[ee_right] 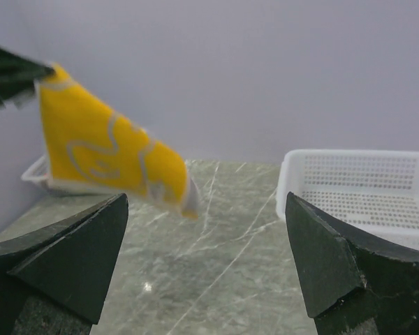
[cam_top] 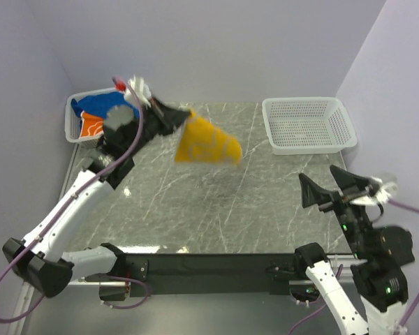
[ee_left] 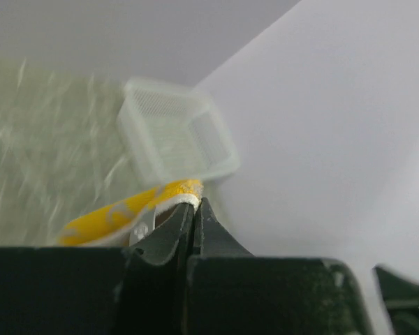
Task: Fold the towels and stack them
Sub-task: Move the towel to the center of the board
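A yellow towel (cam_top: pixel 206 143) with pale swirls hangs in the air above the marble table's far middle, blurred. My left gripper (cam_top: pixel 184 115) is shut on its upper corner; in the left wrist view the towel's hem (ee_left: pixel 169 195) sits pinched at the closed fingertips (ee_left: pixel 196 206). A blue towel (cam_top: pixel 101 105) and an orange towel (cam_top: pixel 92 126) with white outlines lie in the left basket (cam_top: pixel 72 125). My right gripper (cam_top: pixel 329 183) hovers open at the near right, holding nothing; its view shows the yellow towel (ee_right: pixel 105 153) hanging far ahead on the left.
An empty white mesh basket (cam_top: pixel 307 124) stands at the far right of the table (cam_top: pixel 216 209), also in the right wrist view (ee_right: pixel 363 192) and left wrist view (ee_left: pixel 174 136). Pale walls close in on three sides. A black bar (cam_top: pixel 209 265) runs along the near edge.
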You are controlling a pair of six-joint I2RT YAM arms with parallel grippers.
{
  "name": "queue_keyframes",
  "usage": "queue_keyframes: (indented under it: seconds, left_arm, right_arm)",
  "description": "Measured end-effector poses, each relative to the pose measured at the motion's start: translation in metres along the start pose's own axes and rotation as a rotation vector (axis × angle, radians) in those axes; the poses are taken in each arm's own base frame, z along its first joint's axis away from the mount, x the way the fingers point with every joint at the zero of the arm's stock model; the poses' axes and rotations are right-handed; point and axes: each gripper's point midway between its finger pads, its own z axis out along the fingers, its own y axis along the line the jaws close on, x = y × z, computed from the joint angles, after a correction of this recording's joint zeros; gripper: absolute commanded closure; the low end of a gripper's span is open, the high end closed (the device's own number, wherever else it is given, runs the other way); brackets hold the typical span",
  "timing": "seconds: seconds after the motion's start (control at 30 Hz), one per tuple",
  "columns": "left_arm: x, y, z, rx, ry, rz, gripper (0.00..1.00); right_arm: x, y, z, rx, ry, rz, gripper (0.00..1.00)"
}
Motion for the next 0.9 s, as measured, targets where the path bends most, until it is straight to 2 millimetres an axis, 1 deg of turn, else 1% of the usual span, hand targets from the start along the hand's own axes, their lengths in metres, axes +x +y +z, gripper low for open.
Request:
queue_keyframes:
  seconds: [0.03, 0.07, 0.17, 0.27, 0.33, 0.4, 0.47, 0.5, 0.57, 0.6, 0.67, 0.7, 0.77, 0.8, 0.83, 0.9]
  left_arm:
    - [0.018, 0.015, -0.005, -0.023, 0.032, -0.019, 0.99]
    - [0.040, 0.036, -0.012, -0.063, 0.073, -0.043, 0.99]
    - [0.105, 0.103, -0.029, -0.215, 0.189, -0.108, 1.00]
    - [0.145, 0.154, -0.037, -0.357, 0.255, -0.131, 1.00]
    - [0.152, 0.173, -0.031, -0.406, 0.267, -0.134, 0.99]
    - [0.156, 0.191, -0.016, -0.440, 0.267, -0.139, 0.99]
    - [0.160, 0.215, 0.006, -0.480, 0.283, -0.152, 0.99]
    - [0.162, 0.223, 0.016, -0.492, 0.292, -0.157, 0.98]
    - [0.164, 0.238, 0.041, -0.509, 0.311, -0.163, 0.91]
    - [0.164, 0.242, 0.053, -0.508, 0.319, -0.161, 0.84]
    - [0.162, 0.245, 0.077, -0.494, 0.333, -0.148, 0.71]
    - [0.159, 0.246, 0.087, -0.483, 0.335, -0.138, 0.55]
    - [0.153, 0.244, 0.101, -0.461, 0.338, -0.116, 0.34]
    - [0.149, 0.244, 0.103, -0.454, 0.338, -0.108, 0.20]
    - [0.146, 0.245, 0.100, -0.455, 0.339, -0.097, 0.16]
    - [0.136, 0.249, 0.091, -0.470, 0.330, -0.086, 0.11]
  right_arm:
    - [0.003, 0.003, 0.007, -0.015, 0.033, 0.001, 0.00]
    - [0.009, 0.006, 0.015, -0.030, 0.068, 0.004, 0.00]
    - [0.036, 0.014, 0.036, -0.069, 0.187, 0.031, 0.00]
    - [0.070, 0.021, 0.055, -0.106, 0.309, 0.076, 0.00]
    - [0.098, 0.023, 0.067, -0.121, 0.402, 0.107, 0.00]
    - [0.132, 0.024, 0.082, -0.123, 0.512, 0.142, 0.00]
    - [0.168, 0.025, 0.095, -0.118, 0.633, 0.177, 0.00]
    - [0.181, 0.025, 0.099, -0.114, 0.677, 0.186, 0.00]
    - [0.221, 0.028, 0.107, -0.106, 0.800, 0.200, 0.00]
    - [0.241, 0.031, 0.107, -0.101, 0.865, 0.200, 0.00]
    - [0.271, 0.042, 0.103, -0.111, 0.961, 0.180, 0.00]
    - [0.281, 0.050, 0.099, -0.128, 0.997, 0.167, 0.00]
    - [0.294, 0.064, 0.093, -0.167, 1.039, 0.137, 0.00]
    - [0.300, 0.071, 0.091, -0.184, 1.055, 0.116, 0.00]
    - [0.305, 0.078, 0.088, -0.207, 1.069, 0.094, 0.01]
    - [0.316, 0.091, 0.082, -0.242, 1.090, 0.038, 0.09]
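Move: The board's centre, where I am bringing the towel in my left hand, lies roughly 38 cm below that hand and 5 cm to its right, level with it fore and aft. From my left hand the towel basket is some 20 cm ahead, 31 cm left, 33 cm down. From my right hand the hanging towel's middle is about 15 cm ahead, 24 cm left and 4 cm lower; the empty basket is 36 cm ahead, 11 cm right, 30 cm down. I plunge my left hand with the pinched towel some 28 cm down towards the board, tipping its fingers down about 30 degrees, then sweep forward low over the marble and open to let go of the towel's far corner. My right hand, open throughout, dives forward, left and down and pitches steeply downward, coming in over the board beside the towel's near end without gripping it. ##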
